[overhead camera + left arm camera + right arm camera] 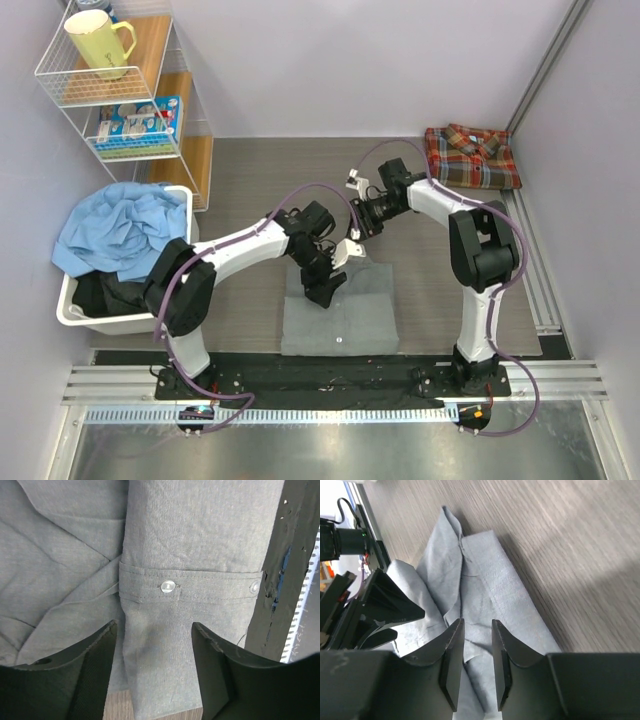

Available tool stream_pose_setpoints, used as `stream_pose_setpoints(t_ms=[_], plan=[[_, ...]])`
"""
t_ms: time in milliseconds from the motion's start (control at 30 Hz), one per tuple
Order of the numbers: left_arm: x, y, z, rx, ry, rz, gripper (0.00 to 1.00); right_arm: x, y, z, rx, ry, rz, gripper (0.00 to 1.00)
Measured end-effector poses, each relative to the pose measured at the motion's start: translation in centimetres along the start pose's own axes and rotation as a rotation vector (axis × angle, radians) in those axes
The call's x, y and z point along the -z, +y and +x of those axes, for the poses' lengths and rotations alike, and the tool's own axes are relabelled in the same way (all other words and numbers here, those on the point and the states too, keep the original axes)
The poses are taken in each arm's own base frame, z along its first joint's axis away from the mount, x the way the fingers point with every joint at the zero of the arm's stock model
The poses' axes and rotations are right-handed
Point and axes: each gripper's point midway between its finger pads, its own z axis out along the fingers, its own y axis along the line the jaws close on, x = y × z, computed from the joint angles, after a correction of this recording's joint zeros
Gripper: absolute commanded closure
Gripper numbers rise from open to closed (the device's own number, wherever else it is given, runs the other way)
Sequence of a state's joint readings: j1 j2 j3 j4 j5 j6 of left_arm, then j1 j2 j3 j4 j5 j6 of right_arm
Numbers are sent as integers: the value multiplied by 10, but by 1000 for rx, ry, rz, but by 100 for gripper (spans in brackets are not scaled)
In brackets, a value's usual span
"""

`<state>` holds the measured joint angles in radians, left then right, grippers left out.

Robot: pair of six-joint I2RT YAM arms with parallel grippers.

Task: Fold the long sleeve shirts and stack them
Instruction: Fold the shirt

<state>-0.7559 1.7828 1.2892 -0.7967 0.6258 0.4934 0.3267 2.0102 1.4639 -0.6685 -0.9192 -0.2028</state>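
A plain grey long sleeve shirt lies folded flat on the table in front of the arm bases. My left gripper hovers over its far-left part. The left wrist view shows my left gripper open above the folded shirt's front placket with pale buttons, nothing held. My right gripper hangs over the shirt's far edge. Seen from the right wrist, my right gripper has a narrow gap above the grey cloth, gripping nothing. The plaid shirt lies folded at the back right.
A white bin with blue and dark clothes stands at the left. Behind it is a wire shelf holding a yellow mug. A black base strip runs along the near edge.
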Motion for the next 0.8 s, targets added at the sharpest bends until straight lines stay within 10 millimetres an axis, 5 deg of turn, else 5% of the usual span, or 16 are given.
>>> stream_pose_setpoints(t_ms=[300,600,800], plan=[[-15,10,13,-10,6,-23,45,-31,-1,22,-25,88,-32,69],[-23,13,15,-29,22,-19,100,-47,-23,45,-56,152,-22,70],[-10,11,1,-45,22,-15,100,-45,-23,46,-43,160,-22,70]])
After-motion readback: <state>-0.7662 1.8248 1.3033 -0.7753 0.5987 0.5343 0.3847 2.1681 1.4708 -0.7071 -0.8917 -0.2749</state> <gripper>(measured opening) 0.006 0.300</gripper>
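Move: The far edge of the shirt's folded front flap lies about 2 cm ahead of my left hand, 1 cm to its right and 4 cm below. The nearer shirt button is some 4 cm right and 1 cm back, the other about 9 cm back and 4 cm right, both at that depth. My right hand is heading for the shirt's far edge, about 3 cm back, 1 cm left and 7 cm down. With my left fingers open, I sink about 3 cm over the flap edge, shut them to pinch the cloth beside the button, then rise some 2 cm with it. Meanwhile my right hand goes down about 6 cm and back 2 to 3 cm to the shirt's far edge, tipping slightly, fingers staying part open, and stops there. ##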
